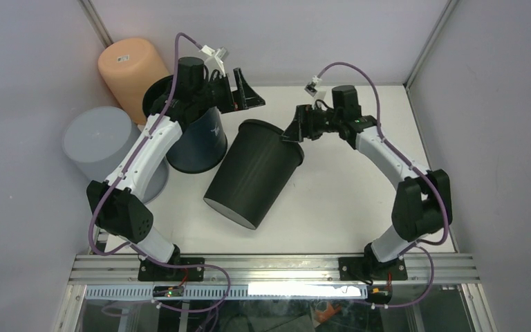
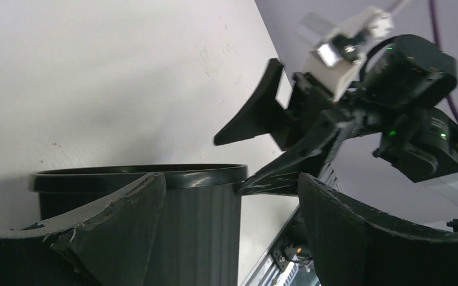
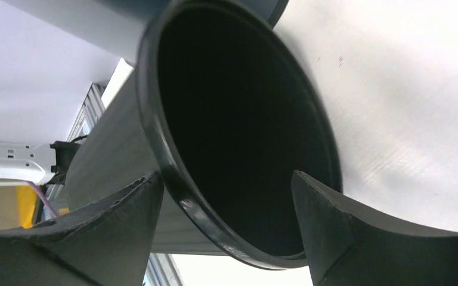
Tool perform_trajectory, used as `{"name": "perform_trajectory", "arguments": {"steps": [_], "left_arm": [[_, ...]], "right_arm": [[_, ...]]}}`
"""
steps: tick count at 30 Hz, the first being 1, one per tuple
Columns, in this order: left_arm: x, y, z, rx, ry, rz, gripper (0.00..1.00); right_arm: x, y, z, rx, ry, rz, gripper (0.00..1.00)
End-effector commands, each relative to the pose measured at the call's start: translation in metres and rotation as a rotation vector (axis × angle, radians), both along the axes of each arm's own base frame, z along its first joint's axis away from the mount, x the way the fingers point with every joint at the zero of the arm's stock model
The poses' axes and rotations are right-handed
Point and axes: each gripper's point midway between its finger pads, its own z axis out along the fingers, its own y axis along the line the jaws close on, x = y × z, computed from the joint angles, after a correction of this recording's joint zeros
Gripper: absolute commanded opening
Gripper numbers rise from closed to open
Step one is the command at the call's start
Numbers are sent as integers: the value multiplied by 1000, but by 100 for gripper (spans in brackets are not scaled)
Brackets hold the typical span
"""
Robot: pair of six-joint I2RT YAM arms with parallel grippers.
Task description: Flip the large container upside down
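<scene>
The large black container (image 1: 252,173) lies tipped over on the white table, its mouth toward the back and its base toward the front. My right gripper (image 1: 292,131) is at the right side of its rim. In the right wrist view the gripper (image 3: 226,226) is open and straddles the rim (image 3: 179,173), one finger outside the wall and one inside the dark mouth, with gaps on both sides. My left gripper (image 1: 249,93) is open and empty just behind the rim's left side. In the left wrist view (image 2: 232,232) the container (image 2: 185,226) lies beyond and below its fingers, untouched.
A navy container (image 1: 197,142) stands just left of the black one, under my left arm. A grey container (image 1: 100,142) and an orange one (image 1: 131,66) stand upside down at the far left. Enclosure walls close the back and sides.
</scene>
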Motion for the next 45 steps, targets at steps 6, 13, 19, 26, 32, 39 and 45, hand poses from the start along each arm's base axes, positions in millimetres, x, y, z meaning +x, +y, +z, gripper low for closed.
{"name": "perform_trajectory", "arguments": {"steps": [6, 13, 19, 26, 32, 39, 45], "left_arm": [[-9, -4, 16, -23, -47, -28, 84], [-10, -4, 13, -26, -39, -35, 84], [-11, -6, 6, -27, -21, -44, 84], [-12, -8, 8, -37, -26, -61, 85], [-13, -10, 15, -53, -43, -75, 85], [-18, -15, 40, -119, -98, -101, 85], [-26, -14, 76, -191, -200, -107, 85]], "right_arm": [[5, 31, 6, 67, 12, 57, 52], [13, 7, -3, 168, 101, -59, 29], [13, -28, -11, 275, 175, -146, 12], [4, -64, -25, 290, 229, -233, 10], [3, -109, -67, 265, 366, -406, 6], [-2, -128, -94, 259, 458, -480, 2], [-1, -131, -99, 274, 484, -489, 0]]}}
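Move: The large container lies tipped over, its middle about 10 cm back from the right hand, 9 cm to its left and 7 cm lower; the nearest edge of its rim is about 2 cm left of that hand and 2 cm below, between the open fingers. The dark blue container stands some 29 cm left, 7 cm ahead and 10 cm lower. From the left hand, the large container's middle is roughly 15 cm back, level sideways, 16 cm below. The right fingers pinch the large container's rim, closing from wide open after easing about 2.5 cm left and 2 cm down, then drag that rim some 14 cm back to the right, sinking a little more while the wrist turns clockwise, rolls left side up and tips down, about 30 degrees in all. The left hand hovers wide open, then rises some 3.5 cm as the base end comes round below it. ##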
